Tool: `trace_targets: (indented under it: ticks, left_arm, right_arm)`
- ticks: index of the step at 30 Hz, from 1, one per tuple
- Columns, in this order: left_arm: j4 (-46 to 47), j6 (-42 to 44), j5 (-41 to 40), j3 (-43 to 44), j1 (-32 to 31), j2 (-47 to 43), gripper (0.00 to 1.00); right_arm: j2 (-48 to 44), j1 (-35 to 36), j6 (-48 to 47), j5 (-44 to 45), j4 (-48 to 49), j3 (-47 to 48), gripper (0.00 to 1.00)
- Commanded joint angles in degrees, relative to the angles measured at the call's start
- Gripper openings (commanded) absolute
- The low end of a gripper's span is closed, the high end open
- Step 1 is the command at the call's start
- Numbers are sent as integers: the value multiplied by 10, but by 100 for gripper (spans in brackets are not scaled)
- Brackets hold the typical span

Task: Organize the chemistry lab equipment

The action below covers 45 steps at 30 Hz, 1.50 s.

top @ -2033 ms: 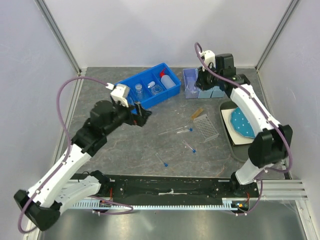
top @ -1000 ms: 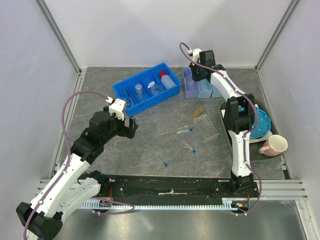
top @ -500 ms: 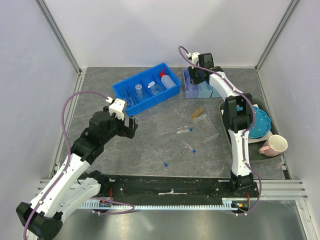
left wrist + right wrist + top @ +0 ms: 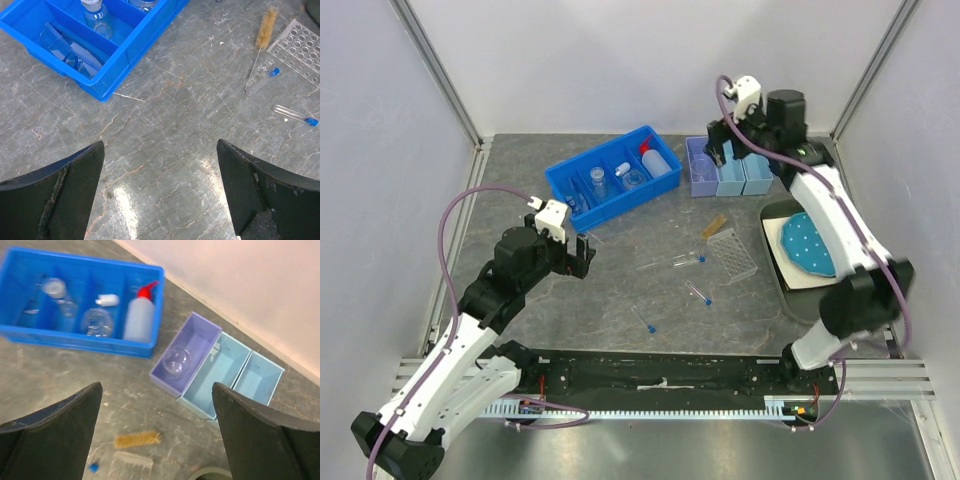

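Note:
My right gripper hangs open and empty above the purple bin, where a round clear flask lies. The blue divided bin holds the red-capped squeeze bottle, a small flask, a beaker and safety glasses. On the table lie the tan brush, the clear tube rack and three blue-capped test tubes. My left gripper is open over bare table, near the blue bin's front corner.
Two light blue bins stand right of the purple one. A teal dotted plate rests on a tray at the right, partly under my right arm. Walls close in the back and sides.
The right gripper has gone from shut to open and drawn up and back from the purple bin, leaving the round flask inside. The left arm has moved down and a little sideways.

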Motion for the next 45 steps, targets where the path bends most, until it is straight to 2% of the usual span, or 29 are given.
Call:
trace_targets:
  ticks: [1,4,6,11,16,18,23,26,30,33,36,37,39,40,43,45]
  left_arm:
    - [34,20,21,-9,4,-17,100]
    - [33,21,29,-9,4,-7,100]
    - [34,22,39,-10,4,-3,100]
    - [48,27,100,-12,4,22,100]
    - [52,19,193,-3,4,70,98]
    - [49,-1,227,7,3,100,97]
    - [45,-95,260,29,-14,158,97]
    - [45,-143,221,26,-60,184,97]
    - [43,-153,149,33,-143,209,97]
    - [43,-102,118,46,-178,244,95]
    - [55,10,98,64,-212,274,95]
    - [57,87,110,67,-214,281,95]
    - [55,154,113,87,-214,309,95]
    - [53,217,112,94,-214,321,95]
    - [43,295,122,125,-206,374,97]
    - [38,308,137,158,-185,424,96]
  right_arm:
    - [-148,2,-16,-92,51,-162,98]
    - [-247,1,-10,-116,101,-281,98]
    - [-300,-5,-10,-139,115,-324,98]
    - [-354,-40,7,-203,145,-434,98]
    - [-391,-79,70,-270,250,-546,98]
    - [-398,-95,64,-290,277,-566,98]
    - [-385,-110,40,-271,255,-558,98]
    - [-380,-111,29,-237,225,-544,98]
    - [-382,-112,24,-215,203,-530,98]
    - [-379,-113,21,-207,194,-523,98]
    - [-377,-113,18,-205,190,-521,98]
    - [-377,-113,16,-207,189,-521,98]
    - [-377,-113,16,-209,189,-521,98]
    - [-377,-113,14,-210,188,-521,98]
    - [-379,-114,13,-209,189,-521,98]
    - [-382,-114,13,-208,188,-521,98]
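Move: From my left hand, the nearest blue-capped tube lies about 12 cm back, 9 cm to the right and 20 cm down. The second capped tube is some 6 cm back and 21 cm right; the crossed glassware is 2 cm ahead and 16 cm right. From my right hand, the perforated rack lies about 19 cm back, 4 cm right and 28 cm down; the brush is 11 cm back and 1 cm right; the purple bin is 10 cm straight ahead. My open right hand, already free of the beaker, pulls back some 17 cm from the purple bin, lifting slightly before sinking to hover high over the rack. My left hand, also open, swings about 15 cm right and 10 cm down towards the nearest blue-capped tube, drawing back and then easing forward a little, tipping down and turning roughly 40 degrees clockwise. ##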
